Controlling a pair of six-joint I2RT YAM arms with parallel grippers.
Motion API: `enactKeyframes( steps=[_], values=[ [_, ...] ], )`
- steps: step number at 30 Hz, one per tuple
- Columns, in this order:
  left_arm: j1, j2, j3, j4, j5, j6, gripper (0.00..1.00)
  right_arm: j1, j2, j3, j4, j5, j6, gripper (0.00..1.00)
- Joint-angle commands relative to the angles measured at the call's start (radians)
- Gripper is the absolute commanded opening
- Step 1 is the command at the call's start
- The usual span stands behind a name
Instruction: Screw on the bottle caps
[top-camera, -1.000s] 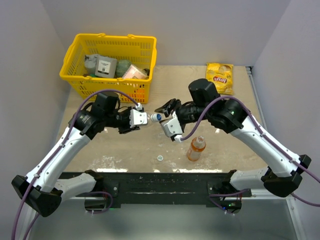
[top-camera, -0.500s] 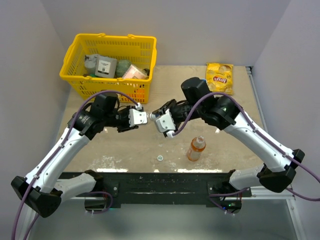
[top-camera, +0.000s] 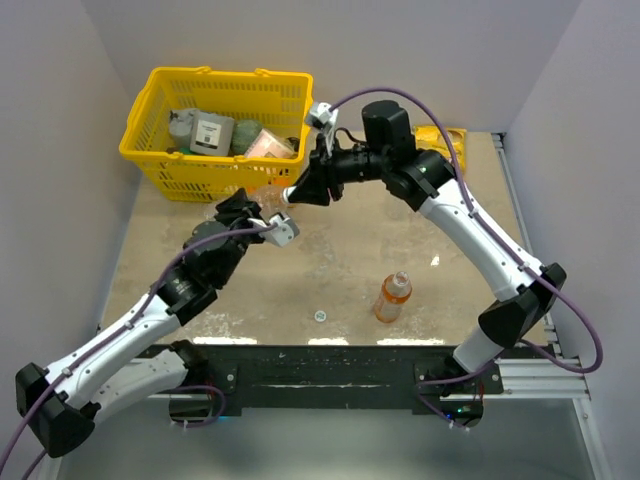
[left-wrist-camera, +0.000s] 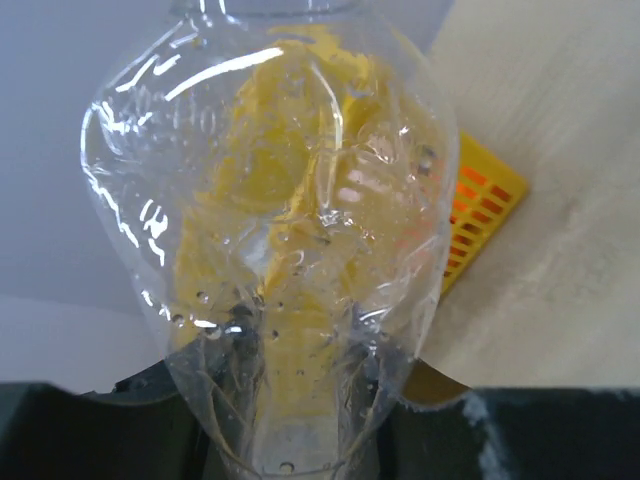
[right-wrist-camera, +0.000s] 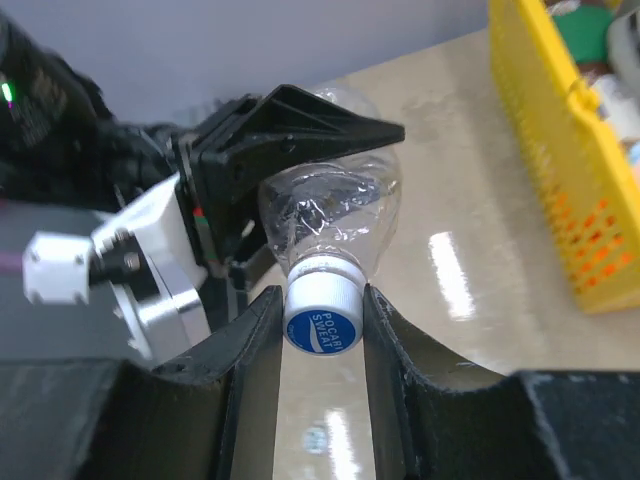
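A clear bottle (left-wrist-camera: 270, 230) is held off the table by its body in my left gripper (left-wrist-camera: 290, 425), whose dark fingers show through the plastic. The bottle's neck (right-wrist-camera: 325, 262) points at my right gripper (right-wrist-camera: 321, 300), which is shut on the blue-topped cap (right-wrist-camera: 322, 320) sitting on that neck. In the top view the two grippers meet just in front of the basket, left (top-camera: 262, 212) and right (top-camera: 296, 194). An orange bottle (top-camera: 393, 297) stands upright near the front of the table. A small whitish cap (top-camera: 320, 316) lies loose to its left.
A yellow basket (top-camera: 160, 150) full of boxes and packets stands at the back left, close behind the grippers. A yellow chips bag (top-camera: 445, 143) lies at the back right, partly under the right arm. A black rail (top-camera: 320, 365) runs along the near edge.
Both grippers have moved from mid-table back toward the basket. The right gripper closed on the cap at the bottle's neck, and its arm swung up and round.
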Motion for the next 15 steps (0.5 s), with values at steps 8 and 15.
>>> enactKeyframes(
  steps=[8,15],
  values=[
    [-0.118,0.107,-0.518,1.198,-0.043,1.064,0.0,-0.044,0.06,-0.048,0.329,-0.27,0.58,0.0],
    [-0.12,0.098,-0.445,1.03,-0.251,0.93,0.0,-0.074,0.058,-0.063,0.377,-0.264,0.611,0.03]
  ],
)
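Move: My left hand holds the bottle by its body. The cap on its neck is about 8 cm to that hand's right and 7 cm higher, and already between my right fingers; the bottle's middle sits some 8 cm left of my right hand and 7 cm below. A loose white cap lies on the table, roughly 12 cm back and 15 cm right of my left hand. The yellow basket is about 28 cm ahead and 12 cm left of it. I twist both hands against each other around the bottle: my right fingers keep their pinch on the cap and roll about 35 degrees clockwise, seen from the cap's top, sinking some 4 cm. My left hand keeps its grip on the body and turns it the other way, fingers tipping up and left side rising, while it shifts about 4 cm left, a little up, and finally slightly back. ##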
